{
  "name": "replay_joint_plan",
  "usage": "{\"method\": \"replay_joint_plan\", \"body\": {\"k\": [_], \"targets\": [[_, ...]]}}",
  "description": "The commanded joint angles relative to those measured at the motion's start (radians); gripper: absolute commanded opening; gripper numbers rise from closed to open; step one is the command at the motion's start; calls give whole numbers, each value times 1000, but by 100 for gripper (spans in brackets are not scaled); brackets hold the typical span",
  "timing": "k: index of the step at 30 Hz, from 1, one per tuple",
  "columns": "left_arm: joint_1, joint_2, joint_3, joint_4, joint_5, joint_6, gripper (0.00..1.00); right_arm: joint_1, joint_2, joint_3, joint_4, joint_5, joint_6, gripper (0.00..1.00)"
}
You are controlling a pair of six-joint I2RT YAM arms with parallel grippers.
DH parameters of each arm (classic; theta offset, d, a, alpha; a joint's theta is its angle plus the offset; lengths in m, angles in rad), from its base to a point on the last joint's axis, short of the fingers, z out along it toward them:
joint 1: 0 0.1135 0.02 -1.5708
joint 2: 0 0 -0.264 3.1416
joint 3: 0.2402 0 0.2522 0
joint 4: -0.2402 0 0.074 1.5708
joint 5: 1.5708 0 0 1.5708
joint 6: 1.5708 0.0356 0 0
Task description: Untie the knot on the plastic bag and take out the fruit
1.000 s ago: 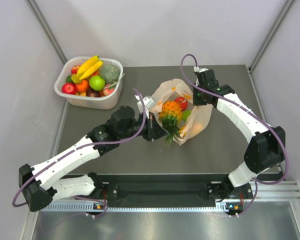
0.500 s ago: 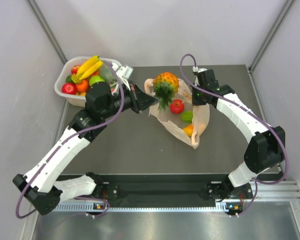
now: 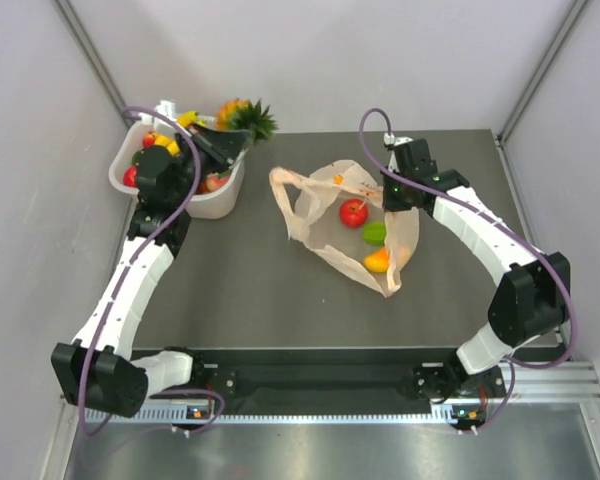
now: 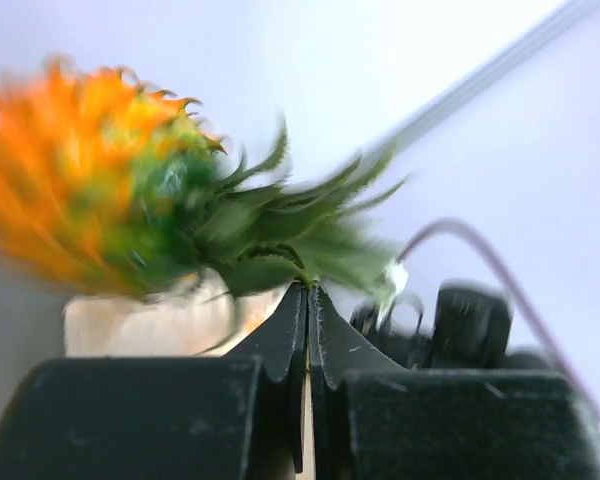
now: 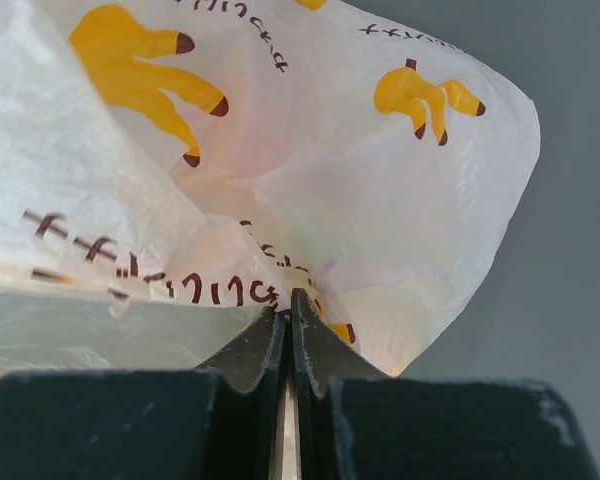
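The peach-orange plastic bag [image 3: 325, 200] lies open on the dark table, its handle loops spread loose toward the left; no knot shows. Inside it lie a red fruit [image 3: 354, 212], a green one [image 3: 375, 233] and an orange one [image 3: 378, 261]. My right gripper [image 3: 385, 198] is shut on the bag's far right edge, and the right wrist view shows banana-printed film [image 5: 280, 150] pinched at the gripper's [image 5: 291, 298] tips. My left gripper [image 3: 238, 133] is shut on the green crown [image 4: 280, 235] of the pineapple [image 3: 234, 108], which hangs over the tub's far right corner, blurred by motion.
The white tub [image 3: 215, 203] stands at the table's far left corner, holding bananas, red and green pieces and other fruit, partly hidden by my left arm. Grey walls close in the left, back and right sides.
My left arm has swung the pineapple out of the bag, leftward and back, to above the tub. The bag has settled flatter and open. The right arm has stayed put.
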Motion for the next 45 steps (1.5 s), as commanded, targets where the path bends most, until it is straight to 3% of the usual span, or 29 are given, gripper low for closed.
{"method": "replay_joint_plan", "body": {"k": [1,5,9,16,21,31,33,34,36,38,40,41,45], "targets": [[66,16,4,307,64,-270,0,-7,6,-1,34,5,-12,0],[95,6,-21,338,-14,-285,0,-6,14,-3,34,-8,-11,0],[98,-2,33,216,-196,-73,0,-4,12,-7,36,-18,-14,0],[111,108,91,185,-472,250,0,0,23,-9,39,-35,-14,0],[131,208,102,241,-512,350,0,6,26,-18,40,-41,-17,0],[175,412,165,306,-517,346,0,17,29,-21,36,-41,-24,0],[177,434,166,297,-519,340,8,17,27,-21,40,-43,-24,0],[177,438,163,295,-522,335,30,17,30,-20,37,-43,-24,0],[180,447,159,278,-535,328,56,17,29,-17,36,-44,-23,0],[181,451,160,257,-537,326,72,17,27,-18,36,-44,-23,0],[181,438,159,251,-517,324,81,17,21,-18,36,-44,-24,0],[181,429,153,249,-505,321,95,17,20,-17,34,-44,-24,0],[180,325,105,258,-404,292,99,17,7,-8,23,-43,-27,0]]}}
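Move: Ahead and to the left of the left hand, which holds the pineapple by its leaves, the white basket's middle lies about 17 cm farther out, 23 cm left and 32 cm below. In it the green melon lies some 19 cm ahead and 13 cm left of this hand, the bananas about 20 cm ahead and 23 cm left, both nearly 30 cm below. From the right hand, the basket is about 17 cm ahead, 48 cm left and 10 cm lower. Swinging the pineapple left and forward over the basket, the left hand first rises about 3 cm, then sinks while still going out, about 16 cm left, 17 cm forward and 10 cm down in all. The wrist turns some 40 degrees counter-clockwise; only once nearly stopped do the fingers open wide and let go of the leaves. The right hand keeps its pinch on the bag's rim and sinks about 2 cm. ##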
